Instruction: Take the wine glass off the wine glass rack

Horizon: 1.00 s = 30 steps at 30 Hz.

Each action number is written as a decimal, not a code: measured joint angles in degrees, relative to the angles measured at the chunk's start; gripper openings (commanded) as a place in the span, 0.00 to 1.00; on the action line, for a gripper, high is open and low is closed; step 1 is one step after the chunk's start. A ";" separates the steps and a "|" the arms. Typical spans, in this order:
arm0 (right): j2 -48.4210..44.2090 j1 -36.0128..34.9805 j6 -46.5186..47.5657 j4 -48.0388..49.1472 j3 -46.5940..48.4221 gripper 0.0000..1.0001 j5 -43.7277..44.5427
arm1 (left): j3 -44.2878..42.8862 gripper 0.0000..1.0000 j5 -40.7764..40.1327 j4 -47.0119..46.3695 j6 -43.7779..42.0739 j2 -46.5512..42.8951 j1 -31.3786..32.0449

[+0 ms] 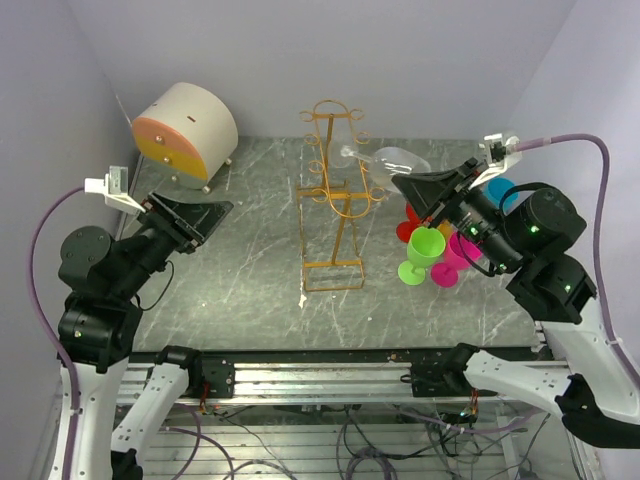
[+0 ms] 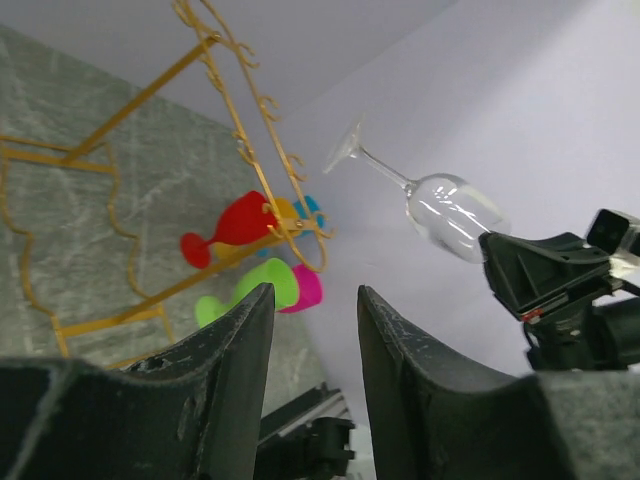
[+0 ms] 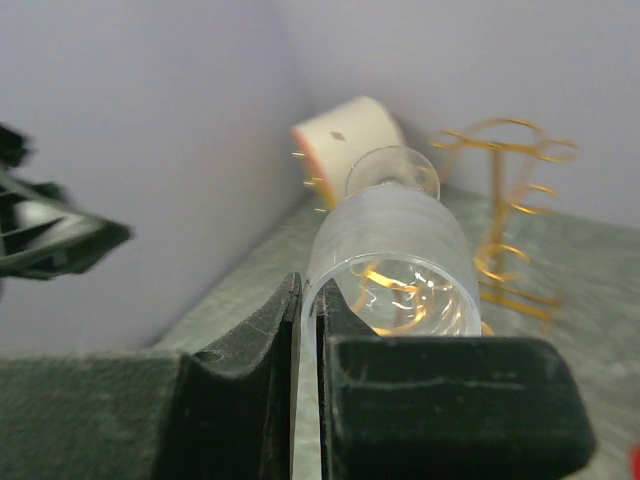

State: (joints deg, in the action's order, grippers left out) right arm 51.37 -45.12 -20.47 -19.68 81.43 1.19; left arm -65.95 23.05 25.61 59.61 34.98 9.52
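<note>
The clear wine glass (image 1: 398,160) hangs in the air on its side, just right of the golden wire wine glass rack (image 1: 335,190), with its foot pointing at the rack. In the left wrist view the wine glass (image 2: 440,205) is apart from the rack's hooks (image 2: 245,120). My right gripper (image 1: 400,184) is shut on the wine glass, one finger inside the bowl and one outside, pinching the rim (image 3: 330,290). My left gripper (image 1: 218,213) is at the left of the table, open and holding nothing (image 2: 315,300).
Several coloured plastic goblets (image 1: 428,250), red, green, pink, blue and orange, lie clustered on the table right of the rack, under my right arm. A round white box with an orange face (image 1: 185,130) stands at the back left. Grey walls close in the sides and back.
</note>
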 measured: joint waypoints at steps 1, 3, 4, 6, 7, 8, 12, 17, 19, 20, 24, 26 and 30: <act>-0.07 0.00 0.68 -1.95 0.37 0.00 2.95 | -0.66 0.49 -0.59 1.07 -1.70 0.57 0.00; -0.31 0.00 1.97 -5.73 1.29 0.00 9.35 | -1.40 0.49 -1.75 3.06 -4.70 1.27 0.00; -0.46 0.00 2.40 -6.99 1.73 0.00 12.04 | -1.46 0.49 -2.19 3.74 -5.77 1.40 0.00; -1.11 0.00 3.17 -9.62 2.82 0.00 17.97 | -1.46 0.48 -2.80 4.90 -7.63 1.62 0.00; -1.57 0.00 3.56 -10.69 3.34 0.00 20.87 | -1.44 0.48 -3.04 5.16 -8.37 1.73 0.00; -2.05 0.00 3.80 -11.72 3.96 0.00 23.65 | -1.42 0.48 -3.43 5.49 -9.14 1.88 0.00; -2.49 0.00 4.50 -16.00 7.89 0.00 33.94 | -0.81 0.48 -4.81 6.34 -11.89 2.45 0.00; 1.55 0.00 2.60 -25.77 15.04 0.00 48.98 | 1.03 0.47 -6.95 7.34 -15.32 4.35 0.00; 3.28 0.00 1.20 -29.90 15.15 0.00 52.92 | 1.97 0.47 -7.54 7.43 -16.48 5.33 0.00; 4.42 0.00 0.46 -32.44 15.02 0.00 54.64 | 2.38 0.47 -7.82 7.52 -17.07 5.84 0.00; 7.93 0.00 -0.63 -38.03 14.32 0.00 57.64 | 3.82 0.46 -8.72 7.89 -19.43 7.98 0.00; 9.44 0.00 -0.46 -39.15 14.47 0.00 58.58 | 4.46 0.45 -8.87 8.02 -20.28 8.70 0.00; 12.76 0.13 1.33 -40.06 17.88 0.00 60.59 | 6.95 0.45 -9.11 8.09 -21.59 9.11 0.00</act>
State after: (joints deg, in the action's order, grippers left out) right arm 64.14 -44.99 -19.14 -59.75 99.31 61.78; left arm -59.00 13.93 33.69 38.02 44.10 9.52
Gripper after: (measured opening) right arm 0.066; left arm 0.453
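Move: The right hand holds the clear wine glass by its rim, foot end towards the rack. The magenta glass stands about 18 cm to this hand's right, 6 cm ahead and 40 cm below; at much the same depth, the green glass is some 10 cm right and 7 ahead, the orange one 18 right and 18 ahead, and the rack's middle 10 left, 15 ahead and 28 below. From the empty left hand, the magenta glass lies some 50 cm right, 7 ahead and 35 below. The right hand, still pinching the clear glass by the rim, sweeps about 17 cm to the right, away from the rack, turning some 60 degrees clockwise as it comes over the standing glasses, then sinks about 6 cm while edging forward, its left side dropping and its fingers tipping slightly down. The left hand, empty and still open, sinks about 13 cm and goes half as far forward to the left of the rack, rolling its left side up and tipping its fingers down a little. ##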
